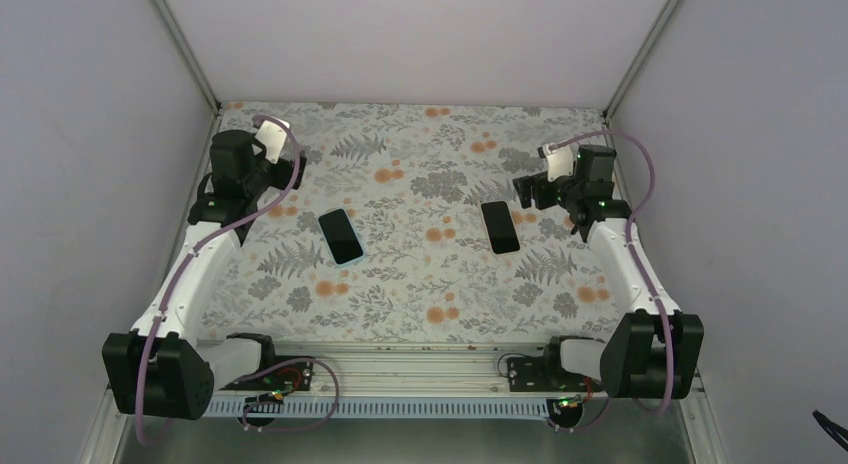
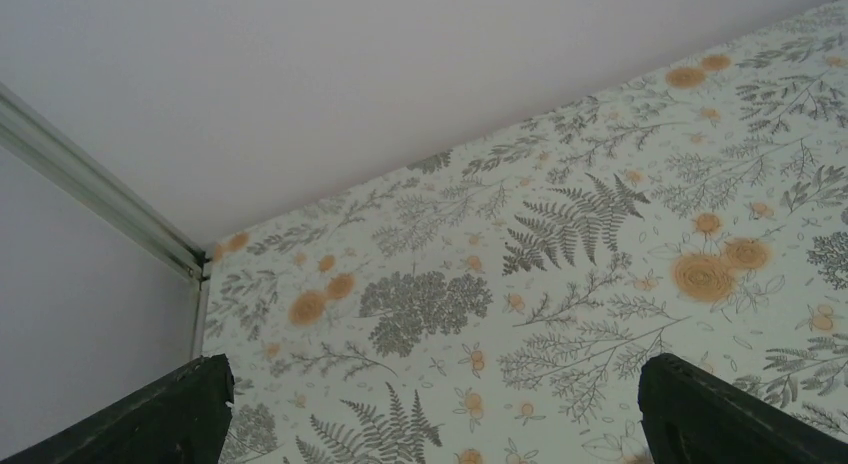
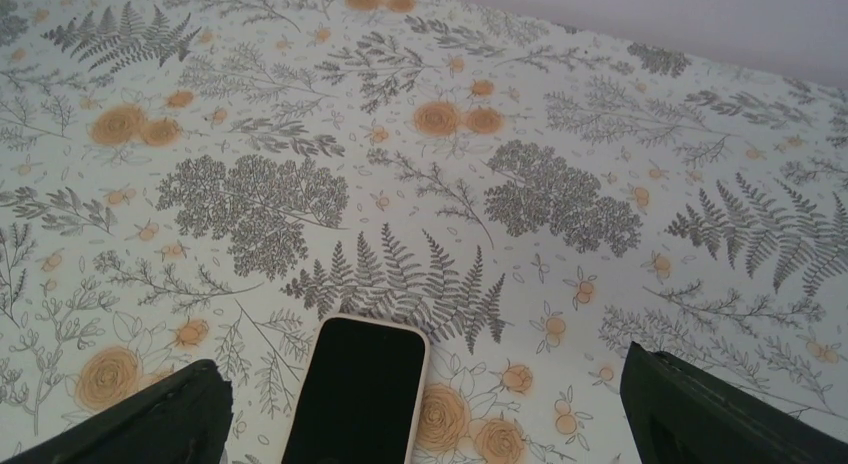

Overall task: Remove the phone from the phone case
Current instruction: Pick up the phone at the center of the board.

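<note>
Two dark flat slabs lie on the floral table. One with a light blue rim (image 1: pixel 341 235) lies left of centre; I cannot tell whether it is the case alone or holds a phone. The other, a black screen with a pale rim (image 1: pixel 500 227), lies right of centre. It also shows in the right wrist view (image 3: pixel 355 394), between and below my fingers. My right gripper (image 1: pixel 527 191) is open and empty just behind it (image 3: pixel 425 419). My left gripper (image 1: pixel 290 169) is open and empty at the back left, over bare cloth (image 2: pixel 440 424).
The floral cloth (image 1: pixel 420 284) covers the table. Grey walls close in the left, back and right sides, with a metal corner post (image 2: pixel 100 199) near my left gripper. The arm bases stand on a rail (image 1: pixel 400 369) at the near edge.
</note>
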You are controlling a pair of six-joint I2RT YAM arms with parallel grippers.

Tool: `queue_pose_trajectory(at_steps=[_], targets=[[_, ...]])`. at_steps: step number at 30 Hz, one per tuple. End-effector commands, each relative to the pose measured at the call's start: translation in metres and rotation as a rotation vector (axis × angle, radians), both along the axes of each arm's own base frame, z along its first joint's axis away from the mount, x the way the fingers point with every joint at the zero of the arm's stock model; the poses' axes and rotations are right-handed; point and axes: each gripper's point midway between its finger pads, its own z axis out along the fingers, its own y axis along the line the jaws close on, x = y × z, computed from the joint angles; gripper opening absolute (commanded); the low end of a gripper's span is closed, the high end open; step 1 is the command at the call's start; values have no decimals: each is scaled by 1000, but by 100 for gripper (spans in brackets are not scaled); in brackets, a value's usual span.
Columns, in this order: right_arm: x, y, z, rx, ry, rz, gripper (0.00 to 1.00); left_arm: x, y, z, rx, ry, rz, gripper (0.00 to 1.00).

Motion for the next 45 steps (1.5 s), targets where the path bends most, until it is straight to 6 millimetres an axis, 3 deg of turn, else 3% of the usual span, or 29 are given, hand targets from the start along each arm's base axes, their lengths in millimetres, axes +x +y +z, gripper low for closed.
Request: queue_pose_trajectory(at_steps=[1, 7, 10, 13, 16, 20, 24, 31, 39, 45], targets=[[-5, -6, -12, -27, 32, -7, 100, -8, 4, 1, -24, -7, 19, 100], [-3, -11, -36, -57, 105, -23, 100, -9, 0, 4, -32, -9, -1, 100], [-15, -3, -60, -105, 239, 19, 100, -9, 1, 1, -25, 0, 1, 100], [-33, 18, -81, -150, 377, 84, 100, -8, 1, -2, -20, 8, 2, 100], [-37, 37, -80, -146, 403, 113, 100, -6, 1, -4, -20, 13, 3, 100], [-31, 34, -93, -138, 480, 58, 100, 0, 10, -12, -3, 31, 53, 100], [-28, 26, -128, -168, 580, -12, 100, 2, 13, -21, 5, 56, 73, 100], [-39, 40, -172, -163, 686, 33, 100, 2, 13, -21, 4, 55, 75, 100], [-46, 42, -202, -258, 722, 42, 100, 2, 16, -27, 8, 60, 87, 100], [-46, 31, -217, -359, 727, 20, 100, 3, 14, -29, 13, 67, 76, 100]])
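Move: The central phone lies about 4 cm back from the right hand, 4 cm to its left and roughly 21 cm below. The blue-edged phone lies some 45 cm to the left of that phone and 3 cm nearer the bases, also flat on the board. From the left hand the central phone is around 50 cm to the right, 5 cm back and 28 cm down. The right hand drops about 19 cm, angling back-left, tipping steeply down so its open fingers straddle the central phone. ##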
